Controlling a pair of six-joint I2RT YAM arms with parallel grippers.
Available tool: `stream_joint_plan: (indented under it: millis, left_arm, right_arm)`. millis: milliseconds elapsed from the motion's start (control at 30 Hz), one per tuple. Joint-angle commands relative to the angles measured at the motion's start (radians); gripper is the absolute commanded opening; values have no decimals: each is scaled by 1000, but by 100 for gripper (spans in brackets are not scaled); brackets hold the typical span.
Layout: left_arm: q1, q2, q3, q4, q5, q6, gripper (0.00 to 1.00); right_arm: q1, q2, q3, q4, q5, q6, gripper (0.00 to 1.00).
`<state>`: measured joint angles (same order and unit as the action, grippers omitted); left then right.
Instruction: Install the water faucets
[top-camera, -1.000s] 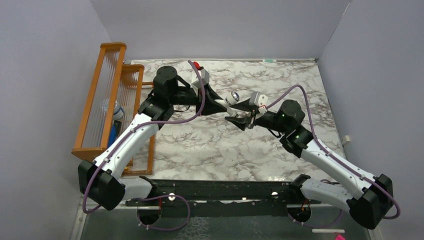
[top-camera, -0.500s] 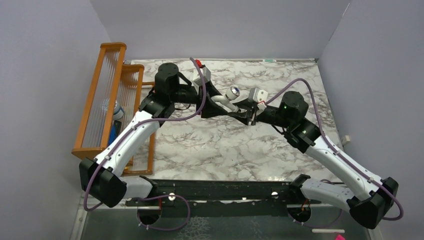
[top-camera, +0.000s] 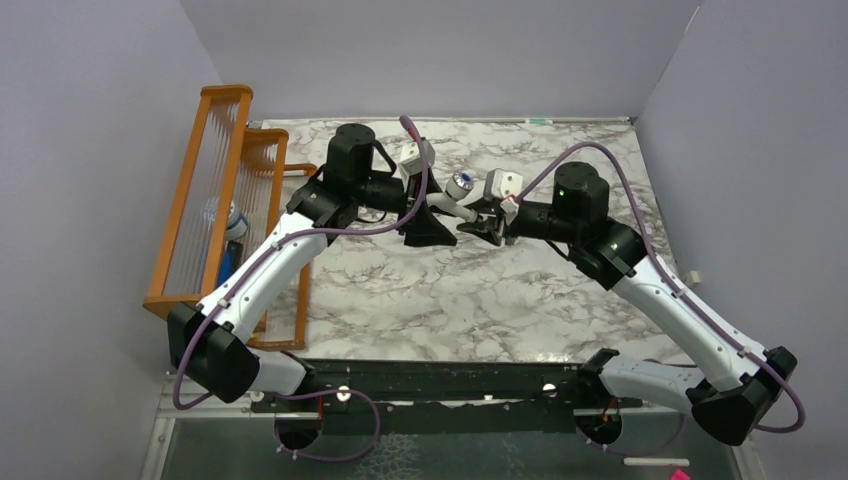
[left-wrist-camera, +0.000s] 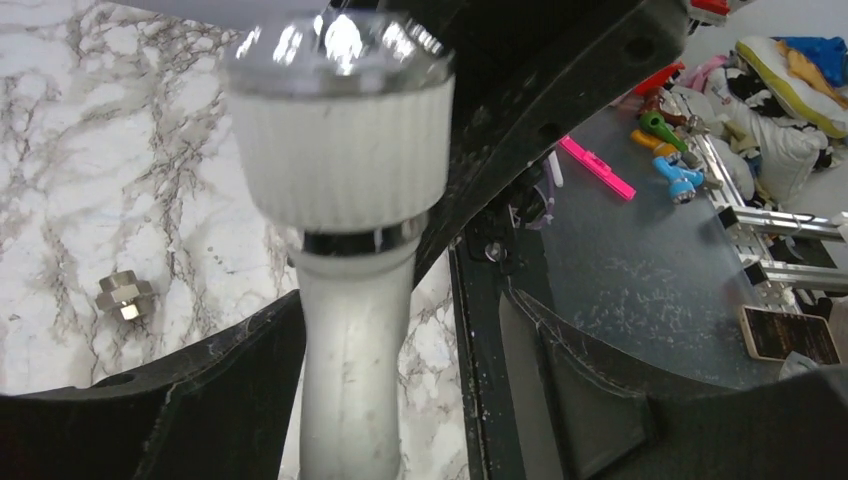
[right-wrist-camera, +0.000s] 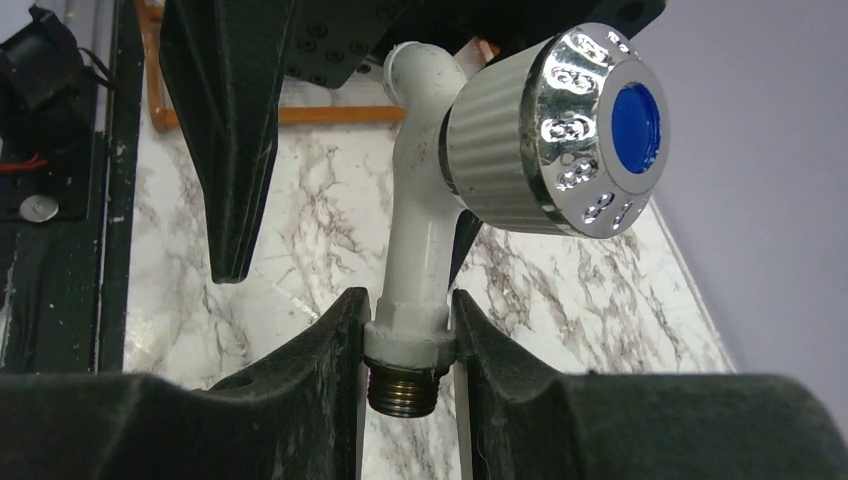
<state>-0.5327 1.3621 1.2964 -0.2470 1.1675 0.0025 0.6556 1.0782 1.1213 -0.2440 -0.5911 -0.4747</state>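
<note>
A white faucet (right-wrist-camera: 428, 225) with a ribbed silvery knob (right-wrist-camera: 560, 130) and a blue centre dot hangs above the marble between both arms (top-camera: 458, 190). My right gripper (right-wrist-camera: 408, 352) is shut on its white collar, just above the brass threaded end (right-wrist-camera: 404, 392). My left gripper (left-wrist-camera: 385, 340) stands open around the white spout (left-wrist-camera: 350, 380). One finger (left-wrist-camera: 240, 380) is beside the spout, the other (left-wrist-camera: 480, 330) stands apart with marble showing in the gap. A small brass-grey nut (left-wrist-camera: 124, 294) lies on the marble.
An orange wooden rack (top-camera: 215, 200) stands along the left edge of the marble table (top-camera: 450, 300), with a blue and white item inside. A black rail (top-camera: 430, 380) runs along the near edge. Purple walls close in the sides and back.
My left gripper was shut on the faucet and has opened. My right gripper has closed on the threaded end's collar. Both wrists have stayed almost in place.
</note>
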Motion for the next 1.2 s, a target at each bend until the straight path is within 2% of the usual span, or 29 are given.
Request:
stream_joint_plan:
  millis: [0, 300, 567, 700, 867, 1167]
  left_arm:
    - [-8, 4, 48, -37, 29, 51, 70]
    - [-9, 11, 47, -38, 20, 56, 50]
    - [-13, 25, 52, -40, 10, 60, 52]
    - [-15, 30, 55, -41, 9, 62, 47]
    - [-17, 29, 58, -41, 3, 64, 47]
    - [-18, 31, 55, -41, -7, 67, 27]
  right_arm:
    - [0, 17, 46, -97, -16, -50, 1]
    - [-1, 24, 46, -115, -20, -56, 0]
    - [0, 48, 76, -139, -51, -65, 1]
    - [1, 53, 80, -136, -60, -62, 1]
    - [0, 63, 81, -152, -65, -68, 1]
    - [0, 62, 80, -152, -71, -65, 1]
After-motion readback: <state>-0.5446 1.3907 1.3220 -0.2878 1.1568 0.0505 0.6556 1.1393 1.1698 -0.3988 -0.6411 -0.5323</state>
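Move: The right hand already grips the water faucet by its threaded end; the faucet's middle lies about 4 cm to its left, 2 cm ahead and roughly 1 cm higher. From the open left hand, that middle is about 2 cm to the right, 1 cm ahead and some 4 cm above. The metal nut on the table lies roughly 10 cm ahead of the left hand, 8 cm to its right and 20 cm below. Right hand keeps the threaded end and sinks about 3 cm while left fingers close onto the pipe. ##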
